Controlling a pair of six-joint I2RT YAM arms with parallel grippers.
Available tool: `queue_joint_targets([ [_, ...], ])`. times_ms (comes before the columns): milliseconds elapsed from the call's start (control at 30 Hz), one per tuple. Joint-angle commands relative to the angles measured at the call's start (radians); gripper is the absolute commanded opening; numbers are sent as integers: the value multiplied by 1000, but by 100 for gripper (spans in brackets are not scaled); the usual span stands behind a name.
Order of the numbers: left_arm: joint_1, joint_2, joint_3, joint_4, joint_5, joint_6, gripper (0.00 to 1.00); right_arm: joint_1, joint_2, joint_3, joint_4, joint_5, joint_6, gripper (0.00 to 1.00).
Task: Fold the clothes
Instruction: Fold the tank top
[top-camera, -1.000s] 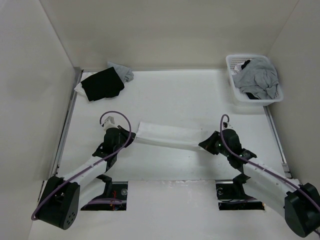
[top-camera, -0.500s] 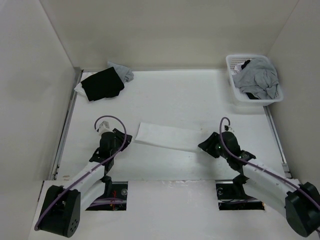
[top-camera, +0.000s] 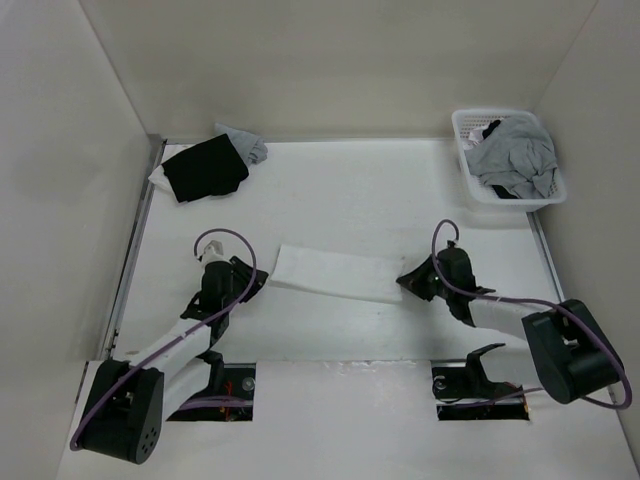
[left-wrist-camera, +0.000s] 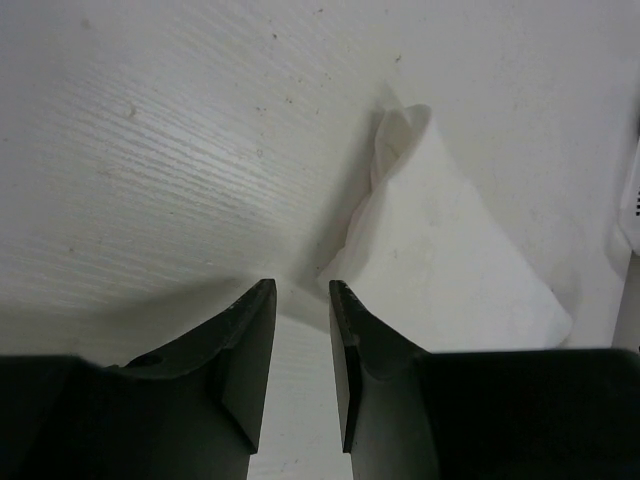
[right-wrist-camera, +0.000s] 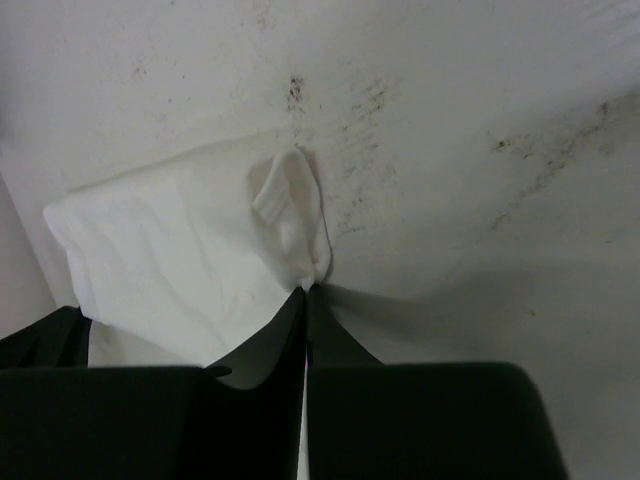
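Note:
The clothes (top-camera: 335, 272) are a white garment lying on the table as a long narrow strip between my two arms. My left gripper (top-camera: 252, 283) stands open just left of the strip's left end. In the left wrist view bare table shows between the fingers (left-wrist-camera: 300, 290), and the garment's corner (left-wrist-camera: 450, 250) lies just beyond the right fingertip. My right gripper (top-camera: 405, 282) is at the strip's right end. In the right wrist view its jaws (right-wrist-camera: 305, 290) are shut together, and a puckered corner of the white fabric (right-wrist-camera: 180, 250) runs into the tips.
A black garment with grey cloth (top-camera: 205, 168) lies at the back left. A white basket (top-camera: 462, 120) holding grey clothing stands at the back right. White walls close in the table on the left, back and right.
The left gripper has let go of the strip's left end and drawn back slightly. The strip now lies flat. The right gripper opened and shut again at the right end.

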Motion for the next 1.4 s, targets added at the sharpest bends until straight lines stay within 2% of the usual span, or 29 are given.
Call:
queue_joint_targets([
  [0, -4, -42, 46, 59, 15, 16, 27, -39, -24, 12, 115, -29, 25, 0],
  [100, -11, -56, 49, 48, 23, 12, 27, -91, -146, -1, 34, -8, 6, 0],
  [267, -53, -51, 72, 48, 24, 10, 27, -129, -369, 97, -277, 64, -122, 0],
  [400, -73, -48, 91, 53, 27, 9, 27, -97, -371, 237, -429, 150, -216, 0],
  [567, -106, -65, 95, 51, 27, 0, 28, 59, -286, 399, -532, 255, -244, 0],
  [767, -134, -95, 66, 71, 43, -22, 28, 274, -138, 576, -617, 385, -199, 0],
  [1067, -88, -161, 31, 87, 118, -22, 29, 524, 244, 852, -672, 462, -84, 3],
  [1100, -76, -171, 23, 90, 129, -24, 29, 546, 299, 887, -669, 453, -75, 5],
  [1200, -35, -189, 12, 84, 164, -24, 29, 604, 424, 978, -661, 442, -61, 22],
  [1267, -12, -192, 9, 78, 181, -24, 29, 633, 458, 1013, -658, 431, -58, 30],
  [1367, -4, -174, 12, 76, 184, -22, 30, 671, 427, 1030, -652, 422, -66, 33],
])
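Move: The right gripper is shut on the right end of the folded tank top strip. The strip's left end, where this end is to go, lies about 27 cm to the left and 4 cm ahead, at about table height. The black cloth is some 43 cm left and 25 cm ahead, the basket about 23 cm right and 25 cm ahead. From the left gripper, the strip's left end is roughly 3 cm right, 2 cm ahead and 3 cm below. Keep the right gripper shut on the strip's end and lift it nearly 15 cm, swaying slightly right and forward. Then swing it about 25 cm left over the strip, sinking and turning some 20 degrees counter-clockwise, and open the fingers to let go while still well above the table. Raise the left gripper clear, part-open, easing right, then slightly back left. ##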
